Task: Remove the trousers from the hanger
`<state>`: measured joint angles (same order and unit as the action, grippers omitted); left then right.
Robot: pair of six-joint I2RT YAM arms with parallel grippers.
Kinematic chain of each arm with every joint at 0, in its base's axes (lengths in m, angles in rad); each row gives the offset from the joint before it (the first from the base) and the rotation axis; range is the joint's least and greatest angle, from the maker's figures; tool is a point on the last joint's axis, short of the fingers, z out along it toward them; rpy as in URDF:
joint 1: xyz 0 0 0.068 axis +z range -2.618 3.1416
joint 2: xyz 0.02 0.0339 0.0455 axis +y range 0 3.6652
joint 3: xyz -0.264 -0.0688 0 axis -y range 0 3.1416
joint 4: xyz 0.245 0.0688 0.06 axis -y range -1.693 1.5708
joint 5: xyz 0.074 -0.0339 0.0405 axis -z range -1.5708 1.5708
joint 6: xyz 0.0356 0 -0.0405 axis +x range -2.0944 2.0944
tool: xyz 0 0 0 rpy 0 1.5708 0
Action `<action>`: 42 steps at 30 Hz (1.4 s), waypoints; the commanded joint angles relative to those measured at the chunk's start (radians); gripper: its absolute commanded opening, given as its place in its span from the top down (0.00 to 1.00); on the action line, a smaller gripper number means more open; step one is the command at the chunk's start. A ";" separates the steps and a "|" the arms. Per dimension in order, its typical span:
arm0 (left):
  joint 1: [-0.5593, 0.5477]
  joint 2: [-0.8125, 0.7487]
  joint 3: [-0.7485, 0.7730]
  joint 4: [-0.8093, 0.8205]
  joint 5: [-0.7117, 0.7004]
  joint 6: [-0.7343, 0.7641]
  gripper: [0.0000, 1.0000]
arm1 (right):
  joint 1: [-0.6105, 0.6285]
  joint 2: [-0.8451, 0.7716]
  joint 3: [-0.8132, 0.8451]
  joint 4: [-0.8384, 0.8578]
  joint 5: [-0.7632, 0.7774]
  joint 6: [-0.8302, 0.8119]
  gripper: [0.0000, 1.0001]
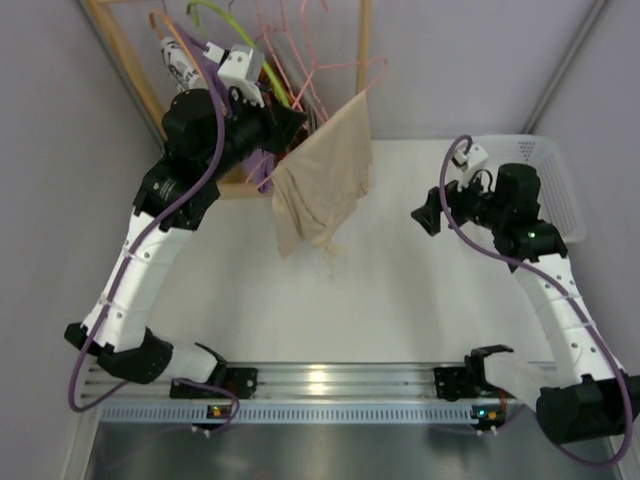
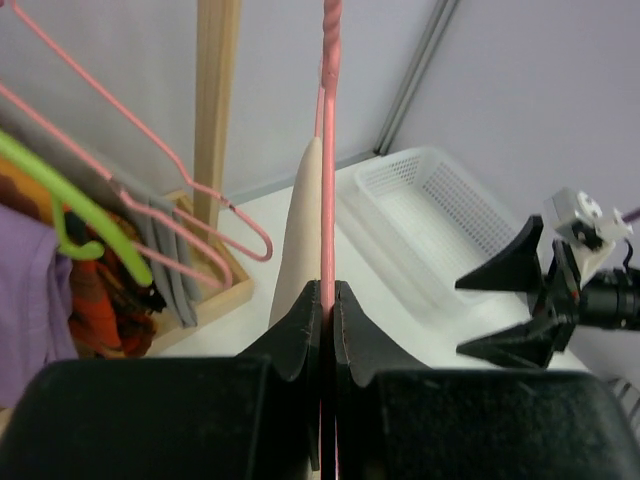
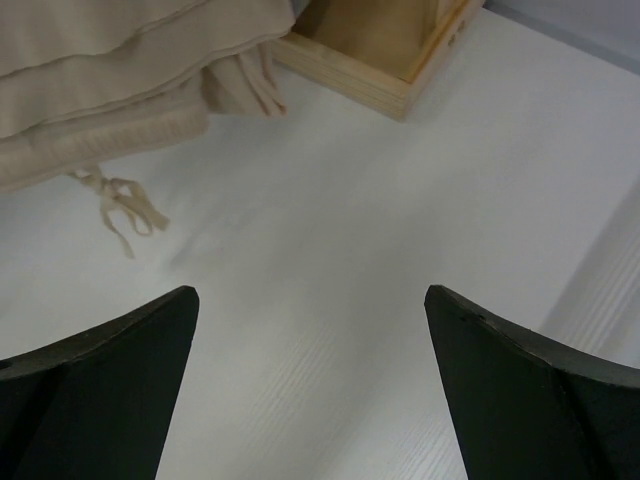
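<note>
The beige trousers (image 1: pixel 322 180) hang folded over the bar of the pale-pink wire hanger (image 1: pixel 368 80), with their lower end and drawstring hanging above the white table. My left gripper (image 1: pixel 298 125) is at the hanger's left end, shut on the pink wire. In the left wrist view the wire of the hanger (image 2: pixel 327 150) runs straight up out of the left gripper (image 2: pixel 328 295), with the trousers (image 2: pixel 305 230) edge-on behind it. My right gripper (image 1: pixel 425 215) stands open to the right of the trousers, apart from them. In the right wrist view this gripper (image 3: pixel 310 295) holds nothing, and the trousers (image 3: pixel 120 60) lie at the upper left.
A wooden rack (image 1: pixel 120 50) at the back left carries several more hangers, among them a lime-green one (image 1: pixel 235 35), and a purple garment (image 2: pixel 25 290). Its wooden base (image 3: pixel 390 50) sits on the table behind the trousers. A white plastic basket (image 1: pixel 555 170) stands at the back right.
</note>
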<state>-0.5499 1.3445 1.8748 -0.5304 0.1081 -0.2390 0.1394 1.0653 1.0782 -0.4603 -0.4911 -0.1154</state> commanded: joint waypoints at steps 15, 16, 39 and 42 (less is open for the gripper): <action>-0.007 0.323 0.385 0.194 -0.018 -0.230 1.00 | 0.014 -0.007 0.112 0.110 0.006 0.102 0.01; -0.010 0.331 0.388 0.194 -0.016 -0.235 1.00 | 0.017 0.002 0.120 0.141 0.016 0.138 0.01; -0.045 0.372 0.360 0.267 0.094 -0.309 1.00 | 0.437 0.281 0.439 0.101 0.117 -0.111 0.32; -0.051 0.370 0.359 0.268 0.097 -0.304 1.00 | 0.442 0.295 0.443 0.127 0.143 -0.127 0.37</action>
<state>-0.5934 1.7554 2.2139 -0.4103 0.1825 -0.5262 0.5682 1.3460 1.4689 -0.3603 -0.4046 -0.1631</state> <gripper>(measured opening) 0.064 0.631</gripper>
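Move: The left fingers already grip the pink hanger by its side; the trousers hang from it, their middle about 5 cm to that hand's right, barely 1 cm ahead and some 15 cm below. From the left hand, the green hanger hangs roughly 20 cm ahead, 8 cm left and 3 cm lower. From the right hand, open and empty, the trousers are about 22 cm left, 8 cm ahead and 8 cm above. Keeping its grip on the pink hanger, the left hand carries hanger and trousers about 10 cm to the right and some 7 cm forward, clear of the green hanger and across towards the other arm, its right side dipping about 15 degrees and the fingertips tipping slightly down. The right hand first draws back a couple of centimetres and returns, then rises and sweeps about 15 cm left towards the hanging cloth, ending some 10 cm higher, turning about 20 degrees counter-clockwise as its fingers tip up towards level and narrow from wide open to roughly two-thirds, with no grip on the trousers yet. ##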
